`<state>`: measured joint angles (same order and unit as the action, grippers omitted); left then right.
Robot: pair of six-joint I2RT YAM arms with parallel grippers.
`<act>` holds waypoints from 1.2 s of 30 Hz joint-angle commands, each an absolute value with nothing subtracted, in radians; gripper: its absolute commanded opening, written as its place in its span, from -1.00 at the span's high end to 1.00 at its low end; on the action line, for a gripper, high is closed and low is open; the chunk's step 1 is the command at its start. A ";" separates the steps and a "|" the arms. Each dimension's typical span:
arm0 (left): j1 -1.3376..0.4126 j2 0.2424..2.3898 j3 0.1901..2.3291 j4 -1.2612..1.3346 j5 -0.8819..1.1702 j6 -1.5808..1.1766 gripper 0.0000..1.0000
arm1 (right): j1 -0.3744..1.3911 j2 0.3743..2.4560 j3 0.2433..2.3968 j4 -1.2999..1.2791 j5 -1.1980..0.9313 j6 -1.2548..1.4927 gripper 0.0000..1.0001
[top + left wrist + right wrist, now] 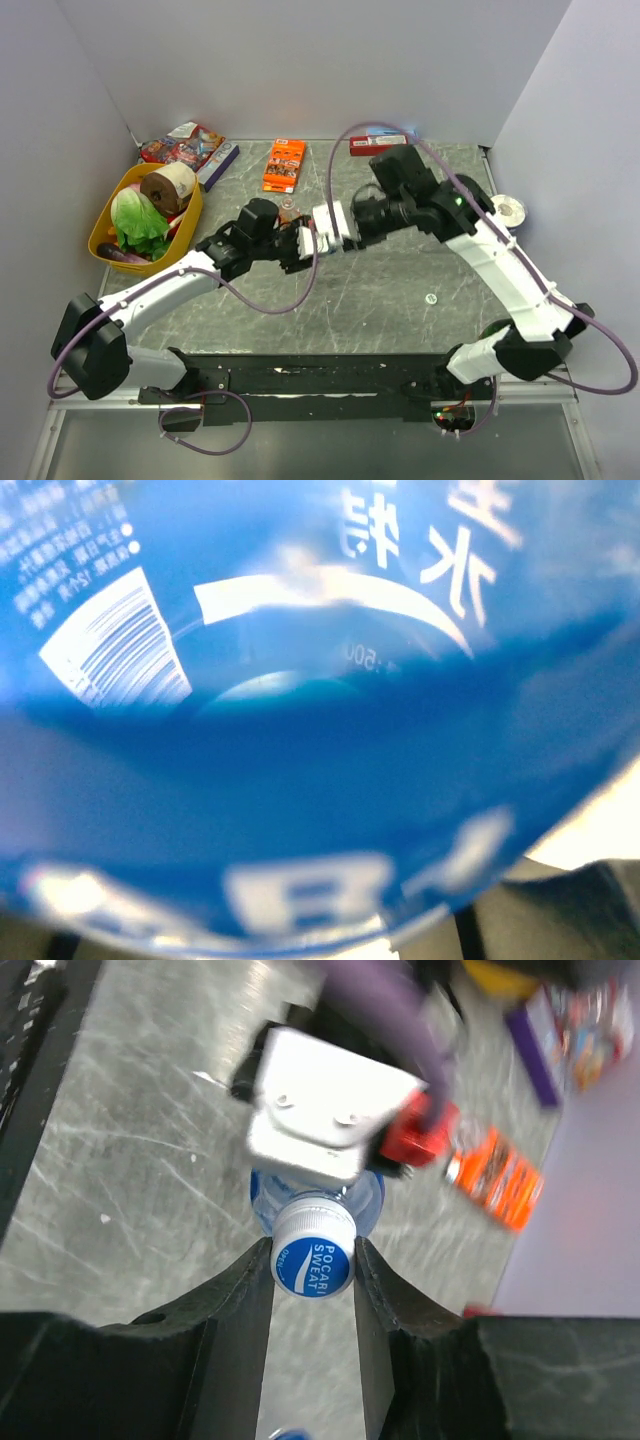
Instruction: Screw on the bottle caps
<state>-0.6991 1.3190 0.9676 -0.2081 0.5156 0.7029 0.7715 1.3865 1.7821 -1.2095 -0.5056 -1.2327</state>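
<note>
A short clear bottle with a blue label (300, 730) is held off the table between my two grippers, and its label fills the left wrist view. My left gripper (293, 246) is shut round its body; its fingers are hidden. In the right wrist view the bottle's shoulder (262, 1198) shows behind a blue and white bottle cap (315, 1260) sitting on the neck. My right gripper (312, 1248) is shut on that cap, with a finger (235, 1300) pressed to each side. A whitish cap (430, 298) lies on the table to the right. The other bottles are not clearly in view.
A yellow basket (103, 226) with lettuce and a brown roll stands at the far left. Snack packs (185, 146), a flat orange box (284, 165) and a red box (372, 145) lie along the back. A tape roll (511, 210) sits at the right edge.
</note>
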 commanded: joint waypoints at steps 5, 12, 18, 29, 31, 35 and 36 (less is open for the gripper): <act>-0.839 1.365 0.976 0.132 -0.286 0.068 0.98 | 0.684 1.597 2.094 -1.134 -0.541 -0.424 1.00; -0.887 1.470 1.043 0.083 -0.278 -0.114 0.98 | 0.653 1.638 2.157 -1.086 -0.601 -0.075 1.00; -0.879 1.437 1.009 0.092 -0.128 -0.018 -0.22 | 0.652 1.626 2.171 -1.091 -0.552 -0.120 1.00; -0.818 1.138 0.833 -0.087 0.130 0.081 -0.93 | 0.514 1.586 2.051 -1.068 -0.376 -0.402 1.00; -0.789 1.077 0.833 -0.172 0.185 0.083 -0.92 | 0.506 1.586 1.987 -1.028 -0.350 -0.445 1.00; -0.706 1.032 0.853 -0.314 0.254 0.118 -0.93 | 0.494 1.594 1.887 -0.890 -0.307 -0.475 1.00; -0.695 1.025 0.854 -0.336 0.262 0.120 -0.92 | 0.489 1.594 1.840 -0.827 -0.301 -0.485 1.00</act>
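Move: The right fingers already pinch the cap on the blue bottle. The left hand grips its body lower down, with the cap some 5 cm to that hand's right, 3 cm back and 11 cm up. The orange bottle stands about 11 cm ahead of the left hand and 6 cm to its left. From the right hand, the orange bottle is roughly 16 cm ahead and 9 cm left, and a loose white cap lies 2 cm ahead, 25 cm right, far below. Keeping its pinch on the cap, the right hand twists about 50 degrees clockwise, tilting as it swings some 10 cm forward; the left, gripping the body, turns about 40 degrees counter-clockwise and shifts 5 cm forward. The left fingers then open and that hand draws back and left off the bottle, while the right carries on a little forward, right and down. ##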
